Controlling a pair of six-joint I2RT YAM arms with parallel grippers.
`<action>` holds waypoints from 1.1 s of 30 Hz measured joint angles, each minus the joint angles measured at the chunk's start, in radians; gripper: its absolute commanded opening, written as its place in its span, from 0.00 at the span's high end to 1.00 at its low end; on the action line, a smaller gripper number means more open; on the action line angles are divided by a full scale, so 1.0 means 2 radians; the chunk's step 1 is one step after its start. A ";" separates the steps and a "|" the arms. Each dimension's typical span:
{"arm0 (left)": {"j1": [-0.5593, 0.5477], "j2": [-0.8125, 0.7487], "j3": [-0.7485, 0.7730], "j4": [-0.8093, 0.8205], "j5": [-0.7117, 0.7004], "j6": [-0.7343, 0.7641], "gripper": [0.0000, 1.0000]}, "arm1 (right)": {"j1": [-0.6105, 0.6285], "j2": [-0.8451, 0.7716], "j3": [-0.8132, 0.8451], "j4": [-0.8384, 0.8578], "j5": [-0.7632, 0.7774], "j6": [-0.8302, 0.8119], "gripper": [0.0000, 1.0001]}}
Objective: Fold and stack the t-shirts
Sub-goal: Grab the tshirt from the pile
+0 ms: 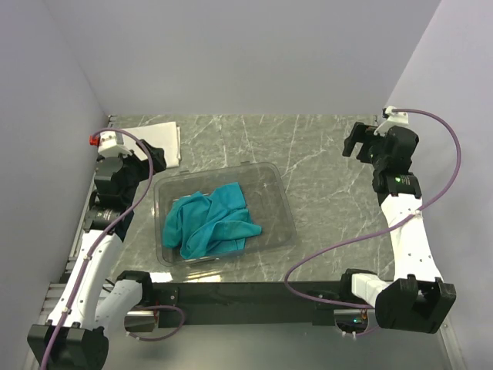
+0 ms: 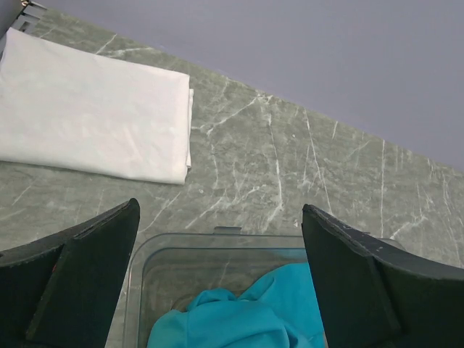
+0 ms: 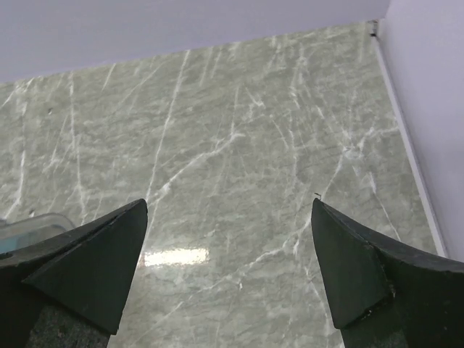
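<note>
A crumpled teal t-shirt (image 1: 212, 221) lies inside the clear plastic bin (image 1: 280, 202) in the middle of the table; its top also shows in the left wrist view (image 2: 246, 315). A folded white t-shirt (image 1: 163, 137) lies flat at the back left corner, and it shows large in the left wrist view (image 2: 94, 109). My left gripper (image 1: 154, 156) hovers open between the white t-shirt and the bin's back left corner, holding nothing (image 2: 221, 217). My right gripper (image 1: 359, 142) hangs open at the back right, over bare table (image 3: 228, 210).
The bin's rim (image 2: 217, 233) sits well below my left fingers. Grey walls close the table on the left, back and right. A purple cable loops from each arm. The table's right edge (image 3: 406, 145) meets the wall.
</note>
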 measured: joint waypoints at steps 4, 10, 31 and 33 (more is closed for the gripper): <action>0.000 0.001 0.000 0.001 0.000 0.000 0.00 | 0.000 0.000 0.000 -0.005 -0.058 -0.035 0.00; 0.000 0.005 0.001 -0.001 0.013 -0.001 0.01 | 0.075 0.006 0.010 -0.117 -0.286 -0.271 0.00; 0.000 -0.150 -0.054 -0.112 0.022 -0.043 0.01 | 0.507 0.259 0.072 -0.100 -0.187 -0.418 0.03; 0.000 -0.159 -0.054 -0.120 0.017 -0.043 0.01 | 0.535 0.285 0.086 -0.079 -0.175 -0.413 0.08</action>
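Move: The teal t-shirt lies in a heap, some 44 cm to the right hand's left, about 14 cm nearer the base and 27 cm below. The clear tray under it has its middle about 5 cm right of the t-shirt's; the folded white t-shirt lies roughly 24 cm left of the teal one and 25 cm farther out. From the left hand, the teal t-shirt is about 17 cm right, 10 cm back and 27 cm below. Right hand, open, sweeps some 40 cm left, back and down over the teal t-shirt, turning counter-clockwise; left retreats. ##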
